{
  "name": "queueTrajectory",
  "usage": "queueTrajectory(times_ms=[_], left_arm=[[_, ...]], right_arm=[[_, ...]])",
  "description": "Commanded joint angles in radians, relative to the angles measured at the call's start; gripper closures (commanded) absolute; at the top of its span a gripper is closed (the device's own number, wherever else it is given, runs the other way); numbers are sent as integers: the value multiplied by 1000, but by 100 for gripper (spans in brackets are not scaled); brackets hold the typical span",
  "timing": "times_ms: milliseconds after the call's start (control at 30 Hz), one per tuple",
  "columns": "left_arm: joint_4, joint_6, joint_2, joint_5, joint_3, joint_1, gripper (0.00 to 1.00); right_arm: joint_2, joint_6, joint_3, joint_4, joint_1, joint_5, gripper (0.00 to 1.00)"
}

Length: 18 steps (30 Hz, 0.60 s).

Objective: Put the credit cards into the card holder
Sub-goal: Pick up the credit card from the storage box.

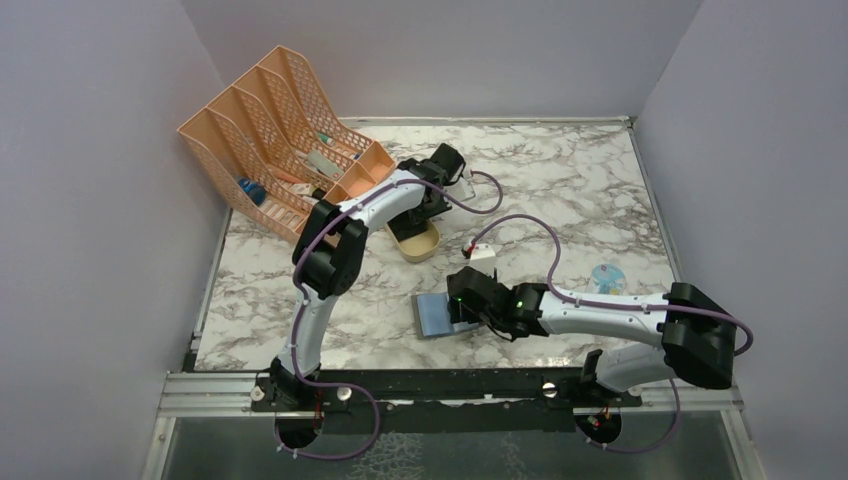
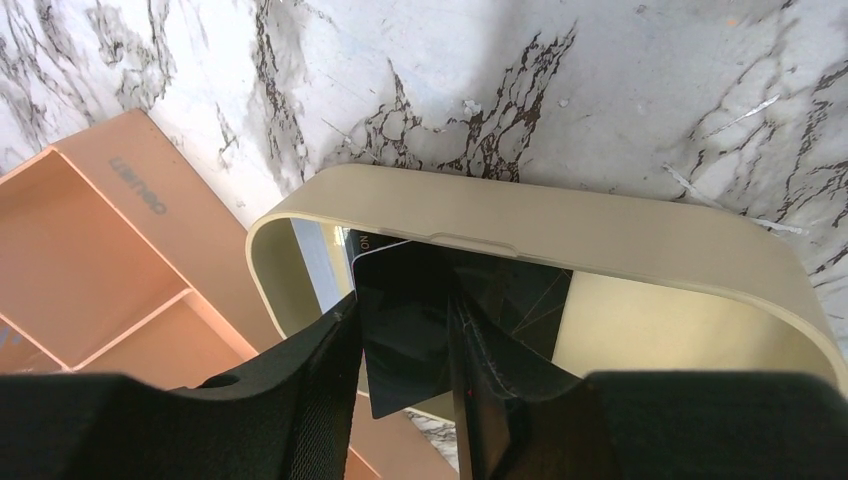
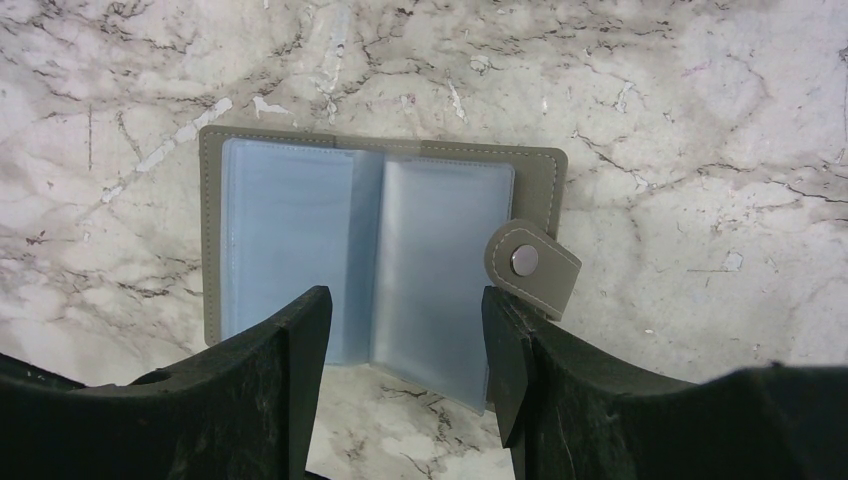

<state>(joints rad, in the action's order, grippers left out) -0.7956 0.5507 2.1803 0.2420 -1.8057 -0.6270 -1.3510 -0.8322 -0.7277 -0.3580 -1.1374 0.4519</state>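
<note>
The grey card holder point(image 3: 380, 260) lies open on the marble, its blue-grey pockets up and its snap tab point(image 3: 530, 262) to the right; it also shows in the top view point(image 1: 438, 315). My right gripper point(image 3: 405, 300) hangs open just above its near edge, with nothing between the fingers. My left gripper point(image 2: 405, 310) reaches into the tan oval tray point(image 2: 600, 215) and is closing on a black credit card point(image 2: 405, 340), which is tilted up out of the tray. Another dark card point(image 2: 530, 300) with thin gold lines and a pale card edge point(image 2: 313, 262) lie in the tray.
The peach mesh file rack point(image 1: 280, 130) stands at the back left, and its base point(image 2: 90, 260) is right beside the tray. A small round bluish object point(image 1: 608, 277) lies at the right. Grey walls close in the table on three sides.
</note>
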Motion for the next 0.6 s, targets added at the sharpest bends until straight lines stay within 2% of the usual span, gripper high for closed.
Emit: queueTrajectory(times_ms=[0, 233, 367, 567], left_arm=[[14, -6, -35, 30, 14, -8, 72], [-27, -43, -60, -9, 19, -18, 86], [-68, -102, -85, -30, 3, -19, 99], [-86, -200, -166, -58, -10, -18, 100]], right_arm=[[18, -4, 10, 13, 3, 33, 43], [15, -1, 11, 20, 2, 23, 43], [20, 2, 14, 30, 2, 7, 43], [35, 3, 36, 64, 3, -27, 43]])
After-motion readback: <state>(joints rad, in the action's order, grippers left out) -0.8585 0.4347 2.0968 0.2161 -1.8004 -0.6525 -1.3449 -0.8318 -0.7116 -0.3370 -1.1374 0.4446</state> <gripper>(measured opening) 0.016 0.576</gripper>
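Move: The black credit card aimed at is already between the left fingers, tilted, its middle about 1 cm below the hand point. The remaining cards lie about 2 cm below and 1 cm back; the storage box's middle is some 4 cm back, 1 cm right and 2 cm below. The orange rack's middle stands roughly 8 cm ahead and 24 cm left. From the right hand, the aimed card lies about 25 cm ahead and 10 cm left, roughly level. Upward, creeping at first and then quicker, the left hand lifts about 3 cm while drawing back some 2 cm and slightly right, over the storage box towards its empty end. The fingers narrow slowly, then snap almost shut, pinching the card by its flat faces so that it stands edge-on between them, with barely 5 degrees of wrist tilt. ##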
